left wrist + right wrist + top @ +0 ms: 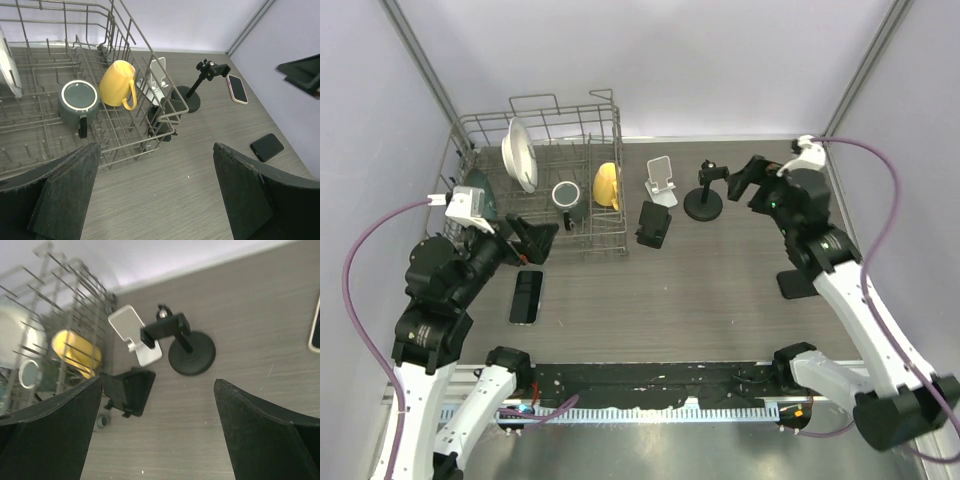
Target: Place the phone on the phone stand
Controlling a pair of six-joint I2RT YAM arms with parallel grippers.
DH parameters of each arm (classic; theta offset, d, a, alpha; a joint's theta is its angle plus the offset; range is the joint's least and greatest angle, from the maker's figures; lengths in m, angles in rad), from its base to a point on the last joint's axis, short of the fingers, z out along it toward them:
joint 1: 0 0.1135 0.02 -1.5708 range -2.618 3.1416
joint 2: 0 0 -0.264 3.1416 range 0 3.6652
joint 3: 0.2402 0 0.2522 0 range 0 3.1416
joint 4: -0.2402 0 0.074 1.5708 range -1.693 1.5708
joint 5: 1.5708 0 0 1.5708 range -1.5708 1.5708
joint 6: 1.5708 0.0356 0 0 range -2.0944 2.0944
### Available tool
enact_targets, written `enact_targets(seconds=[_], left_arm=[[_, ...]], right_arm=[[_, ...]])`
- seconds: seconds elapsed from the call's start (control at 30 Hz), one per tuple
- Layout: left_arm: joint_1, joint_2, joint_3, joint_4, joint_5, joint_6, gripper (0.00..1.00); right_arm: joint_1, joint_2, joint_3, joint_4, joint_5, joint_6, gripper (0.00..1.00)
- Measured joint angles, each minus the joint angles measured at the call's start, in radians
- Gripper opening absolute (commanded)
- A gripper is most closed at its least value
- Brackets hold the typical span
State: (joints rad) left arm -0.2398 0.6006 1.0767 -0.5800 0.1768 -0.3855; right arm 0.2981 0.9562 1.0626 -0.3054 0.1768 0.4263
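Note:
A black phone (526, 297) lies flat on the table, just in front of my left gripper (532, 243), which is open and empty above the table (155, 165); the left wrist view does not show this phone. A white phone stand (661, 181) stands beside the dish rack and shows in both wrist views (159, 75) (136, 335). My right gripper (745, 180) is open and empty (157, 390), hovering near a black clamp stand with a round base (703, 203) (191, 354). A black folding stand (653, 224) (131, 390) sits in front of the white one.
A wire dish rack (605, 240) at the back left holds a white plate (519, 152), a grey mug (78, 98) and a yellow mug (117, 82). A white-rimmed phone (237, 88) and a black slab (795, 284) lie on the right side.

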Motion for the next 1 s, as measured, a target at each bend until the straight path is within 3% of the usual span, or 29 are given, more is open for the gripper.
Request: enact_targets(seconds=[0.5,0.73,1.0], left_arm=[[0.0,-0.004,-0.037,0.015,0.057,-0.026,1.0],[0.0,-0.027,-0.109,0.03,0.098,-0.063,1.0],[0.0,-0.039,-0.127,0.059,0.122,-0.079,1.0]], right_arm=[[-0.019,0.456,-0.002,0.153,-0.177,0.07,0.99],[-0.146,0.577,-0.024,0.404,-0.419,0.231,0.99],[-0.189,0.634,-0.015,0.489,-0.481,0.315,0.98]])
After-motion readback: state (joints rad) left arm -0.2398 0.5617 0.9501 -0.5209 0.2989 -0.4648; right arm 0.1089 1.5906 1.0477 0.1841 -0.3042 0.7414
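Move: The head of the round-based black phone stand is roughly 15 cm ahead of the right hand, 4 cm to its left and 15 cm lower. From that head, the white stand is about 13 cm left and 6 cm farther out, the black folding stand some 15 cm left and 6 cm nearer, both lower. From the left hand the head lies about 26 cm ahead, 38 cm right and 19 cm below. Right hand dives some 20 cm forward and down to the stand head, open, rolling; left sinks 3 cm. ##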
